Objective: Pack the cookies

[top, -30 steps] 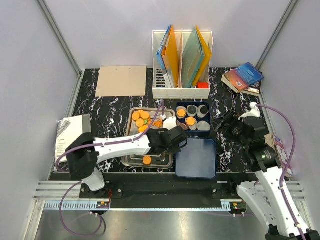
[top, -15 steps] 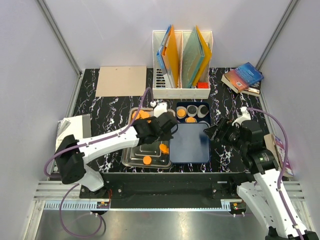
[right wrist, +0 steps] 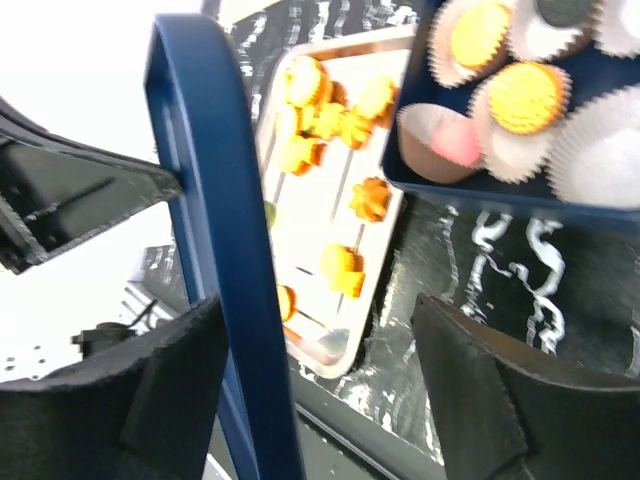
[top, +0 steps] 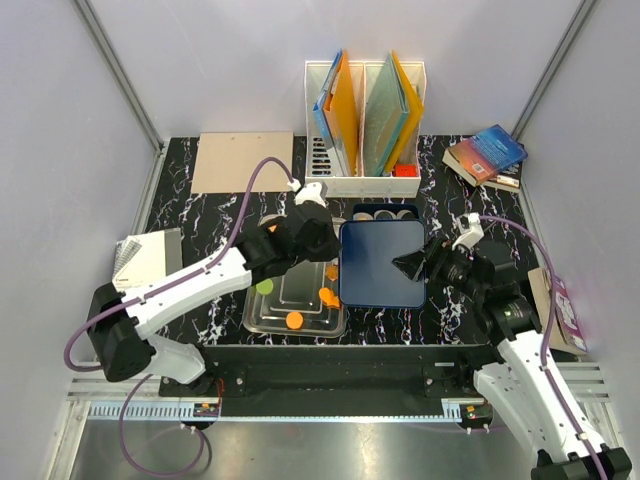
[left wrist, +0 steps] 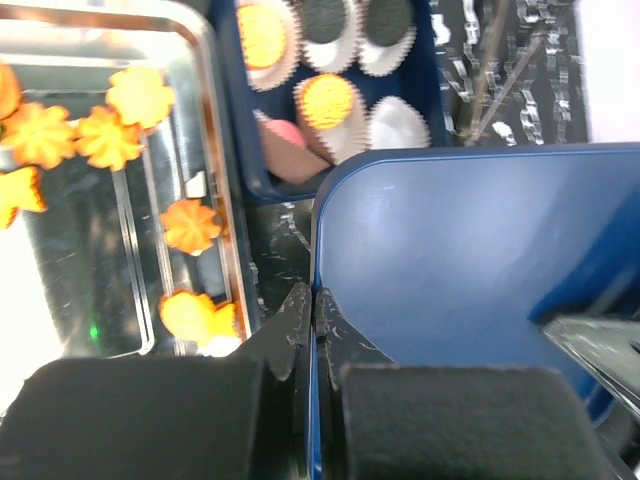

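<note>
My left gripper [top: 335,252] is shut on the left rim of a dark blue lid [top: 380,263], which hangs over most of the blue box [top: 385,210]. The left wrist view shows both fingers pinching the lid [left wrist: 470,250] at the gripper [left wrist: 315,300]. My right gripper [top: 412,265] is open at the lid's right edge. In its own view, the rim [right wrist: 215,250] stands between the wide fingers [right wrist: 320,330], close to the left one. Orange cookies [top: 295,320] and a green one [top: 264,286] lie on the steel tray [top: 262,318]. More cookies [left wrist: 328,100] sit in paper cups in the box.
A white file holder [top: 365,130] with folders stands behind the box. Books [top: 485,155] lie at the back right and a cardboard sheet [top: 243,162] at the back left. A notebook [top: 140,262] lies at the table's left edge.
The left arm has carried the lid from the near table edge back over the box. The right gripper has moved left to the lid's right edge, still open.
</note>
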`<action>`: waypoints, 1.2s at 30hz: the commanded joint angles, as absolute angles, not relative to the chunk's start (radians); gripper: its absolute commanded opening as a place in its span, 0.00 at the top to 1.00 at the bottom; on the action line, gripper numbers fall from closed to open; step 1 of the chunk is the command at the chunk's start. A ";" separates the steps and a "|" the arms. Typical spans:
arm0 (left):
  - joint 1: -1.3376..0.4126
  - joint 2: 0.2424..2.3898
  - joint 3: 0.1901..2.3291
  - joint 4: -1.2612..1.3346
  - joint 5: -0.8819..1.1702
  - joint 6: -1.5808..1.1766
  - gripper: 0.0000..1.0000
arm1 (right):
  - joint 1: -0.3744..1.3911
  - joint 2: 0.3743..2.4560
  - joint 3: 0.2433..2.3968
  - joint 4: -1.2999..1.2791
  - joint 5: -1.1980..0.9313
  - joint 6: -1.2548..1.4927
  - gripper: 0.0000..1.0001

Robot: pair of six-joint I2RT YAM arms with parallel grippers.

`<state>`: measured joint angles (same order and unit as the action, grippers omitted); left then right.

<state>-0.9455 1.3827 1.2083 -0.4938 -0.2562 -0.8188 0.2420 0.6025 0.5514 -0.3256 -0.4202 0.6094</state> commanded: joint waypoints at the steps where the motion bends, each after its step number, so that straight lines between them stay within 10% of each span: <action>1: -0.940 1.333 1.190 -0.367 -0.172 -0.799 1.00 | 0.247 0.644 0.535 -0.154 -0.506 0.643 0.23; 14: -0.861 1.302 1.158 -0.365 -0.144 -0.782 0.93 | 0.247 0.614 0.522 -0.101 -0.540 0.678 0.82; 17: -0.816 1.292 1.161 -0.374 -0.138 -0.764 0.82 | 0.247 0.603 0.538 -0.118 -0.545 0.675 0.83; 25: -0.654 1.244 1.177 -0.457 -0.156 -0.738 0.06 | 0.247 0.583 0.646 -0.254 -0.485 0.569 0.86; 36: -0.604 1.195 1.126 -0.469 -0.150 -0.798 0.01 | 0.340 0.635 0.879 -0.422 -0.230 0.298 0.91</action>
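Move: The left hand already pinches the lid's left edge; the lid's middle is about 9 cm to its right and level with it. From the open right hand that middle is some 9 cm left and 1 cm ahead, at about hand height, the right edge lying right by its fingers. The open cookie box sits about 7 cm ahead, 6 cm left and 13 cm below the right hand. The metal tray's middle lies roughly 10 cm left of the left hand, 5 cm back and 14 cm below. The right fingers close on the lid's right edge while the hand eases about 2 cm left, the left still holding the opposite edge. Only then does the left hand open wide, let go and pull away to its left and forward, about 10 and 6 cm, rising slightly. Keeping its pinch, the right hand draws back right the same 2 cm and lifts roughly 7 cm, fingertips tipping up. ##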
